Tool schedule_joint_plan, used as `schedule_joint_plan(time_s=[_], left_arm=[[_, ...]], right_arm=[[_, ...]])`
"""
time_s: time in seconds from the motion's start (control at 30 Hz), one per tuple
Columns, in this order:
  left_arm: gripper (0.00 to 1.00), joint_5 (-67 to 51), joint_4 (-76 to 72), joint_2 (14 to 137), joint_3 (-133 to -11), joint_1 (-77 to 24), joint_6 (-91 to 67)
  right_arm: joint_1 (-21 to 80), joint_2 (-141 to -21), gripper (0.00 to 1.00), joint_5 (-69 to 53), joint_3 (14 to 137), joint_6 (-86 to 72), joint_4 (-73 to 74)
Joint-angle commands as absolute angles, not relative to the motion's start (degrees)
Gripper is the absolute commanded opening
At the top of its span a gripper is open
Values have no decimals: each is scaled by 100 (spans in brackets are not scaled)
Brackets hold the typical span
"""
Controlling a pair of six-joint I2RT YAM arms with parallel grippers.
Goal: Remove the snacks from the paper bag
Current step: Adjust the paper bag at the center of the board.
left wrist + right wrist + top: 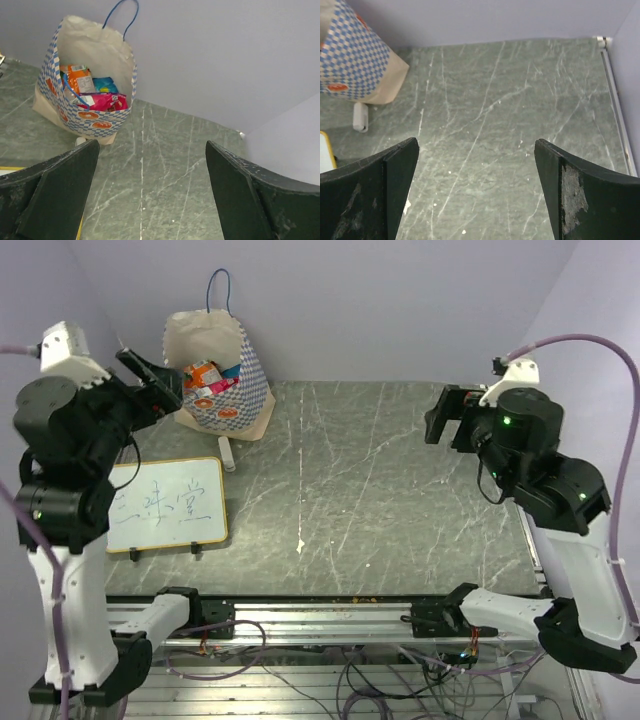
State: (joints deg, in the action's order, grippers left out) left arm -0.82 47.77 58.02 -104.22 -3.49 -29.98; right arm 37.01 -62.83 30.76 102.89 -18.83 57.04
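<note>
The paper bag (222, 392) stands upright at the back left of the table, its mouth open and a blue cord handle sticking up. Inside it lie the snacks (212, 379): an orange packet (80, 80), a blue one (105, 84) and a magenta one (106, 102) show above the checked wall of the bag (75, 116). My left gripper (155, 380) hovers just left of the bag, open and empty (152, 145). Far off at the right side my right gripper (437, 418) is raised, open and empty (476, 142); the bag (355, 60) fills the upper left corner of the right wrist view.
A white writing board (165, 505) with blue writing lies at the near left. A small white marker (228, 455) lies in front of the bag, also seen as a marker (360, 116) in the right wrist view. Purple walls close in the back and both sides.
</note>
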Motion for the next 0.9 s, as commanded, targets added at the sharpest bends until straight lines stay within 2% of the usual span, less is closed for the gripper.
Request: schedule_joint_plan(time_s=[0.0, 0.43, 0.63, 0.7, 0.77, 0.87], left_arm=[[98, 137, 4381, 6166, -10224, -368, -3009], [99, 50, 3807, 7164, -9779, -387, -3648], [99, 90, 3425, 7690, -9957, -322, -4223], [96, 92, 3323, 7855, -10024, -294, -4452], [93, 399, 3548, 7998, -10217, -273, -4680], [94, 1307, 4029, 8037, -10354, -213, -5025]], right_arm=[[3480, -6316, 100, 2936, 9944, -2333, 5639], [3077, -6640, 100, 2552, 9213, -3702, 6082], [3013, -6698, 100, 2084, 8945, -3268, 5391], [3003, -6740, 100, 2094, 8855, -3120, 5116], [2992, -6823, 100, 2143, 8802, -2933, 4873], [2982, -7069, 100, 2301, 8914, -2599, 4621]])
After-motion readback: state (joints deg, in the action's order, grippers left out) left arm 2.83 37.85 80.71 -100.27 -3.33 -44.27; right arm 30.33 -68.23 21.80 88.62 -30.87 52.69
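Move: The paper bag leans at the back wall, its middle roughly 32 cm ahead of the left hand, 5 cm to its left and 34 cm below. From that same hand the small white block lies about 17 cm ahead and 6 cm left, and the whiteboard about 2 cm ahead and 18 cm left, both some 50 cm down. From the right hand the bag is about 32 cm ahead, 50 cm left and 28 cm below. The left hand reaches forward about 16 cm while sinking some 11 cm towards the open mouth of the paper bag, tipping its fingers down some 15 degrees and, later on, rolling its left side down, with the fingers staying wide open and no touch to be seen. The right hand, also open and empty, sinks a similar distance over the bare table, tips downward and eases a little forward and to the left, which brings it somewhat nearer the bag. ##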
